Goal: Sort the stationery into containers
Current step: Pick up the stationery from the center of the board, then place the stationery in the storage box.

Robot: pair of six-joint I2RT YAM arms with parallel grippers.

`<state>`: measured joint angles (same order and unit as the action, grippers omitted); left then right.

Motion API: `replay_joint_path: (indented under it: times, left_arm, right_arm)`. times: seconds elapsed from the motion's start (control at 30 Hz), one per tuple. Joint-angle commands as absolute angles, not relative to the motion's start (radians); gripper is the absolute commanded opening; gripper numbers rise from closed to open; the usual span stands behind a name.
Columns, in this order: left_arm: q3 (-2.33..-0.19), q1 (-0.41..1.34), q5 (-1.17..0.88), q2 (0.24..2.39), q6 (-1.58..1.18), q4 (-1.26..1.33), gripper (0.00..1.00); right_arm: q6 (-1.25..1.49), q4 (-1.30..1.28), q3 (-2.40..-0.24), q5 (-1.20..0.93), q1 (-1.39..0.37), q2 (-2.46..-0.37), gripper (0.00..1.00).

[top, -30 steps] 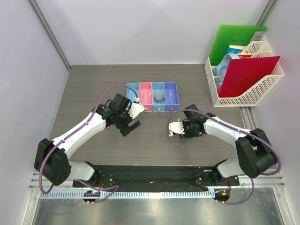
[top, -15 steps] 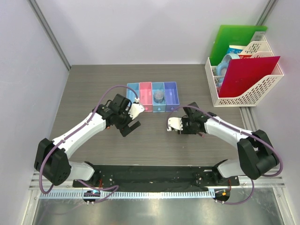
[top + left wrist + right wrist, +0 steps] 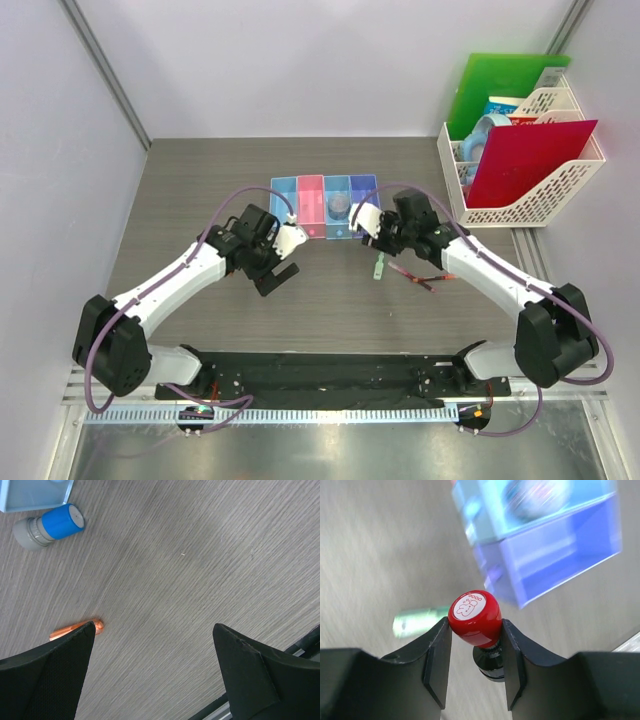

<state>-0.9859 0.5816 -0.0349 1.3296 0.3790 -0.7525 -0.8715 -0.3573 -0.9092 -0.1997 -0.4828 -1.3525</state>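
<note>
The containers [image 3: 325,206] form a row of four small bins at the table's middle, with a greyish roll [image 3: 339,207] in the third. My right gripper [image 3: 372,231] hovers by the purple-blue bin [image 3: 555,555], shut on a red-black round stamp [image 3: 475,616] that stands upright between its fingers. A green piece [image 3: 379,268] [image 3: 419,621] and thin dark-red pens [image 3: 416,278] lie on the table on the near side of it. My left gripper [image 3: 274,272] [image 3: 152,627] hangs open over bare table. An orange piece [image 3: 76,628] peeks out by its left finger, and a blue-capped piece [image 3: 54,526] lies beside the bin corner [image 3: 30,495].
A white mesh file rack [image 3: 525,195] stands at the right rear with a red folder [image 3: 530,160] and a green folder [image 3: 500,90] in it. Grey walls close the table at left and back. The black arm base rail [image 3: 320,375] runs along the near edge.
My right gripper has carried the red-black stamp up and away from the table's middle toward the purple-blue bin, uncovering the green piece and pens. The left arm has barely shifted.
</note>
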Motion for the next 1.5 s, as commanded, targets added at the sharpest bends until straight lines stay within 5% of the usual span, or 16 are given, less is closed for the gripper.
replay_joint_path:
  times: [0.0,0.33,0.77,1.47]
  left_arm:
    - [-0.982,0.557,-0.086,1.308,0.409,-0.739,1.0]
    - [-0.985,0.473,-0.211,1.237,0.454,-0.818,1.0]
    - [-0.931,0.281,-0.311,1.078,0.471,-0.813,1.0]
    - [-0.937,0.081,-0.454,1.052,0.477,-0.865,1.0]
  right_arm:
    - [-0.654,-0.096,-0.999,-0.316,-0.447,-1.374,0.01]
    - [-0.255,0.357,-1.156,-0.403,-0.339,-1.661,0.01]
    - [-0.002,0.345,-1.477,-0.584,-0.336,-1.864,0.01]
    - [-0.057,0.342,-1.574,-0.594,-0.479,-2.135,0.01]
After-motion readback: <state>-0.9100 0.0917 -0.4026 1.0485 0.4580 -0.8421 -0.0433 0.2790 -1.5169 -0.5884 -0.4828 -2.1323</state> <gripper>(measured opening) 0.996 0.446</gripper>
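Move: The right hand already holds the red-and-black stamp. The pink compartment lies about 15 cm ahead of this hand, 17 cm left and 9 cm below, with the clear cup 9 cm right of it, level with it. The green bottle lies 3 cm to the right of the hand, 1 cm back and 11 cm down. For the empty left hand, the orange marker is about 8 cm ahead, 9 cm left and 9 cm below; the blue-capped bottle is some 14 cm straight ahead. Forward and upward first, then leftward over the box, the right hand carries the stamp about 16 cm out and 19 cm left, arching some 13 cm high before sinking about 12 cm towards the pink compartment. The wrist rolls roughly 50 degrees, left side up, grip kept. The left hand, empty and wide open, shifts about 8 cm left and rises 4 cm, turning slightly. ##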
